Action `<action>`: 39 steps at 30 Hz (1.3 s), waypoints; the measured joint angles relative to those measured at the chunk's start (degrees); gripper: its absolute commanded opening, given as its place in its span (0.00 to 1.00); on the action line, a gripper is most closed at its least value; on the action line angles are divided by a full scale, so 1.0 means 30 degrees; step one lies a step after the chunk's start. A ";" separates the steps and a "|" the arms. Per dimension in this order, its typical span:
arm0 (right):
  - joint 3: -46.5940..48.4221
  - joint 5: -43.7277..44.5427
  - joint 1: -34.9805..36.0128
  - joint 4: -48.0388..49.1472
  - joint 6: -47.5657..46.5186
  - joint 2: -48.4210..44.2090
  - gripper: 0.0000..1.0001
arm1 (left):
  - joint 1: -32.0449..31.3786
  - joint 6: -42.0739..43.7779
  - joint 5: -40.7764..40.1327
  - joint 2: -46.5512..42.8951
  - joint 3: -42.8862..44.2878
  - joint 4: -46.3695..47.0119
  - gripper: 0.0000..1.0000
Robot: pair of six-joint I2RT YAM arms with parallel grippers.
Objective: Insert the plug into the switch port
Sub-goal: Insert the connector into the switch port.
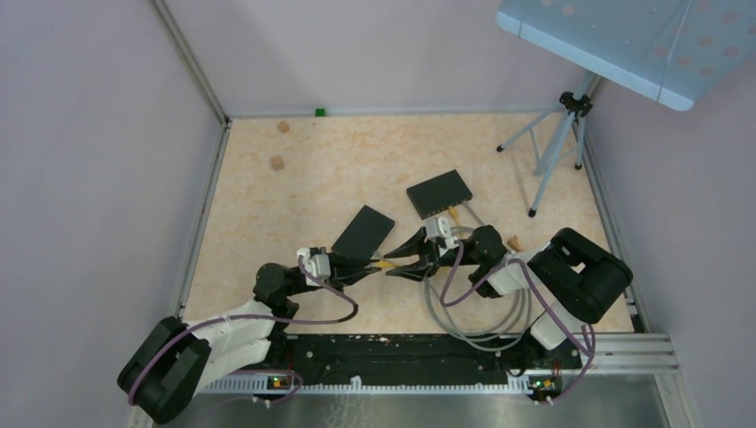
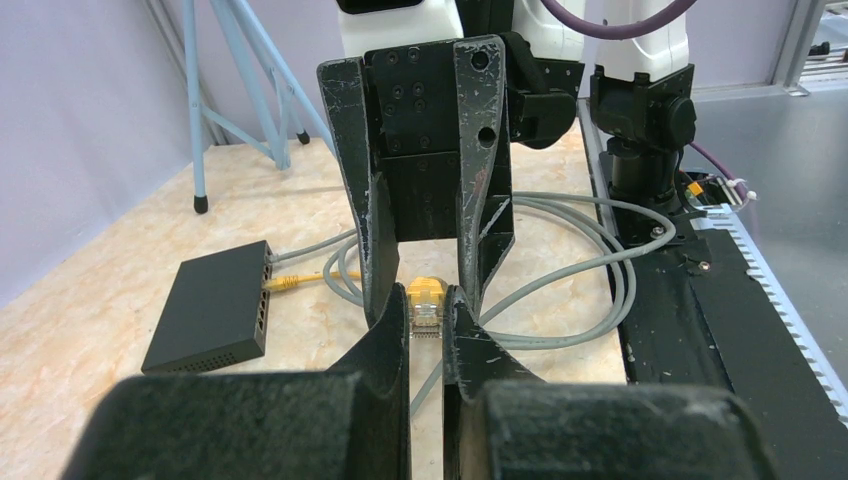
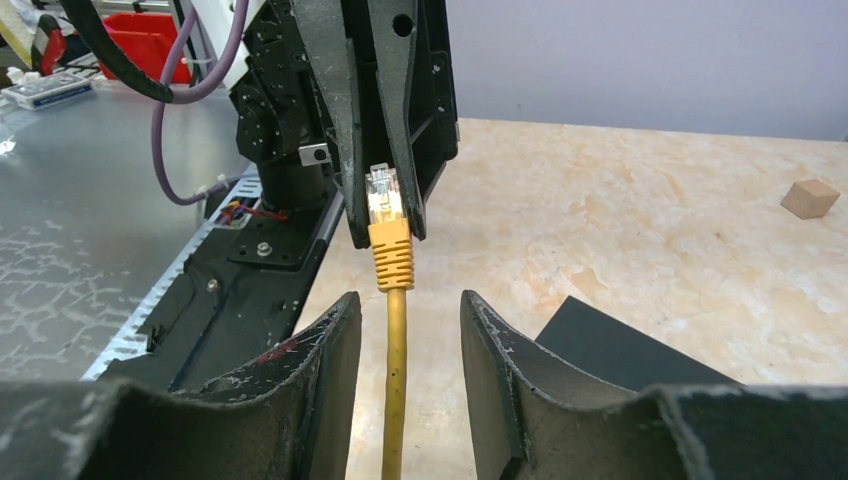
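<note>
A yellow plug [image 2: 427, 303] with a clear tip sits pinched between the tips of my left gripper [image 2: 427, 320], which is shut on it above the table. Its yellow cable [image 3: 396, 360] runs back between the jaws of my right gripper [image 3: 403, 302], which stands open with a gap on both sides of the cable. The two grippers meet tip to tip near the table's middle, left gripper [image 1: 376, 265] facing right gripper [image 1: 398, 265]. A black switch [image 2: 213, 306] lies beyond them, its port row facing the arms, with a yellow and a grey cable plugged in.
A second flat black box [image 1: 363, 234] lies just behind the left gripper. Grey cables [image 1: 486, 321] loop on the table by the right arm's base. A tripod [image 1: 557, 147] stands at the back right. Two small wooden blocks [image 1: 277, 163] lie far left.
</note>
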 measured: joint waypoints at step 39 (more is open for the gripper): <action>0.0080 0.0648 0.0197 -0.0007 0.0423 -0.0699 0.00 | -0.0022 0.1472 0.1253 -0.0583 0.0007 -0.1399 0.94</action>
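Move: The yellow plug is already in the left fingertips, its boot sticking out toward the right gripper. The right gripper stands about 4 cm to the left hand's right, level with it. From the right hand the plug is roughly 3 cm to its left, level with it, with the cord running between its open fingers. From that right hand the near black box lies some 11 cm ahead, 7 cm left, and the far switch about 23 cm ahead, 12 cm right, both roughly 15 cm below. Keep the right gripper where it is and close its half-open fingers on the rear end of the plug's boot, while the left still pinches the clear front and sinks about half a centimetre. Once the right has shut, open the left wide to let go, easing it back about 1 cm with a slight tilt, and raise the right about 1 cm with the plug. ##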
